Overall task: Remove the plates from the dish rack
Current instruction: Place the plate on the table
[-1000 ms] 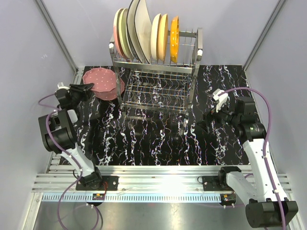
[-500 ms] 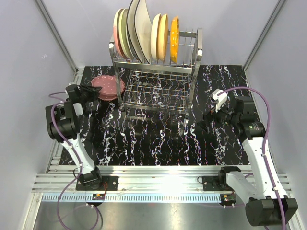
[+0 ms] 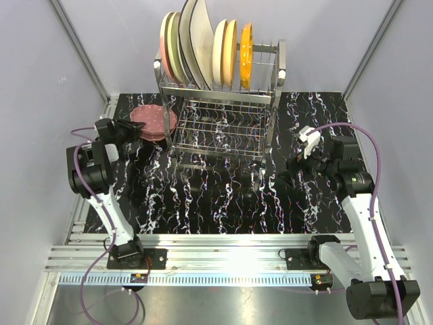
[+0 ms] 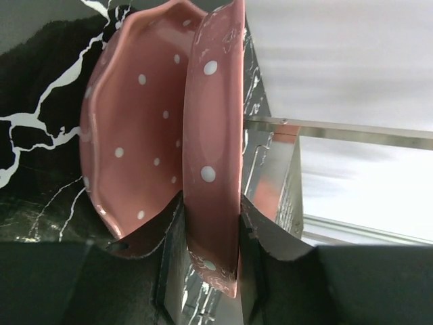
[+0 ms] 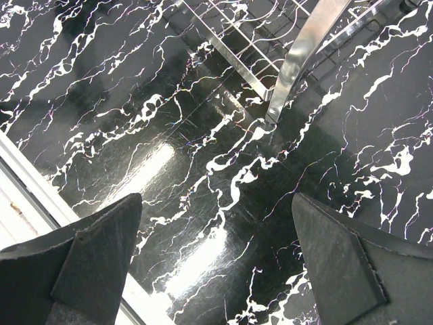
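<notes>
My left gripper [image 3: 130, 128] [image 4: 211, 233] is shut on the rim of a speckled maroon-pink plate [image 3: 154, 120] [image 4: 213, 122]. The plate lies nearly flat, low over the black marbled mat, just left of the dish rack [image 3: 223, 101]; I cannot tell whether it touches the mat. On the rack's upper tier several plates stand on edge: a pink-and-cream one [image 3: 166, 47], large cream ones [image 3: 197, 37], cream round ones [image 3: 224, 51] and an orange one [image 3: 246, 54]. My right gripper [image 3: 292, 170] [image 5: 216, 264] hangs open over bare mat, right of the rack.
A chrome rack post [image 5: 304, 47] and lower wire shelf [image 5: 237, 34] stand ahead of the right gripper. Grey walls close in both sides. An aluminium rail [image 3: 223, 257] runs along the near edge by the arm bases.
The left gripper has swung the pink plate from a tilted pose down to nearly flat, closer to the rack's left side. The right arm has not moved.
</notes>
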{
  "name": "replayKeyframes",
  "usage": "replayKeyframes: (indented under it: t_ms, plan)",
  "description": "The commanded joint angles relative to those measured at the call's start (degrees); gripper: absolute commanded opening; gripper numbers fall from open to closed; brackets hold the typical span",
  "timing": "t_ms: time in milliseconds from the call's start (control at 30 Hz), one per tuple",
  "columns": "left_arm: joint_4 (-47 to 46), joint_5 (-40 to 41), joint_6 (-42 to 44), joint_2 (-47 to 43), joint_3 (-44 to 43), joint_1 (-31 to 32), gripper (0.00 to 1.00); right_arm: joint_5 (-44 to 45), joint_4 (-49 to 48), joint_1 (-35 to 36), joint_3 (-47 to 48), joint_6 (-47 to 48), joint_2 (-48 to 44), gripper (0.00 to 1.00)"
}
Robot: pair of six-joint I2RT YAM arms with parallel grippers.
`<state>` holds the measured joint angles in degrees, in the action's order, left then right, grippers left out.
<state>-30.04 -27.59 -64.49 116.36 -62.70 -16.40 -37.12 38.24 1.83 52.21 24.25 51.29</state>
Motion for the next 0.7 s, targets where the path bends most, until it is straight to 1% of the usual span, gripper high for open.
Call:
replayKeyframes:
  t_ms: [0, 33, 100, 133, 233, 333, 400, 467, 533, 667]
  plan:
    - [-2.8, -0.3, 3.4, 0.1, -2.7, 0.9, 0.33, 0.0, -0.7, -0.3, 0.6, 0.9, -0.6, 1.0]
    - [-1.2, -0.2, 4.6, 0.2, -3.0, 0.9, 0.37, 0.1, -0.6, -0.3, 0.6, 0.9, -0.7, 1.0]
    - [2.6, -0.1, 7.4, 0.2, -3.7, 0.9, 0.41, 0.1, -0.8, -0.3, 0.5, 0.9, -0.8, 1.0]
    - [3.8, 0.1, 8.3, 0.2, -4.7, 1.0, 0.47, 0.1, -0.7, -0.3, 0.6, 0.9, -0.8, 1.0]
    - [8.2, 0.4, 11.7, -0.1, -6.4, 0.9, 0.55, 0.1, -0.8, -0.3, 0.5, 0.9, -1.0, 1.0]
    - [12.4, 1.5, 14.8, -0.6, -7.9, 0.9, 0.58, 0.2, -0.8, -0.3, 0.5, 0.9, -1.2, 1.0]
    - [15.9, 2.5, 16.7, -1.3, -8.7, 0.9, 0.63, 0.2, -0.9, -0.3, 0.4, 0.9, -1.2, 1.0]
    - [18.3, 4.3, 19.5, -1.8, -9.8, 0.9, 0.66, 0.2, -0.8, -0.3, 0.5, 0.9, -1.3, 1.0]
    - [22.6, 5.7, 22.4, -2.5, -11.5, 0.9, 0.72, 0.2, -0.9, -0.5, 0.4, 0.9, -1.5, 1.0]
    - [28.0, 7.0, 26.2, -3.0, -13.5, 0.9, 0.74, 0.2, -1.0, -0.4, 0.4, 0.9, -1.6, 1.0]
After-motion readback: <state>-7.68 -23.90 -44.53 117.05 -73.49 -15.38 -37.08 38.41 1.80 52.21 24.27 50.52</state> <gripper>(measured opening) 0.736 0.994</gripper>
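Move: The left hand already holds the pink plate by its rim, the plate's middle about 5 cm ahead and 3 cm to the right, roughly level with the fingers. The pink plate set down earlier lies under it, about 3 cm ahead, 7 cm right and 4 cm below the hand; the rack's left upright stands some 12 cm right and 3 cm ahead. From the right hand the held plate is about 30 cm ahead, 50 cm left and 14 cm lower. The left hand sinks about 2 cm, opens and lets go of the plate, rolling left side up some 15 degrees. ##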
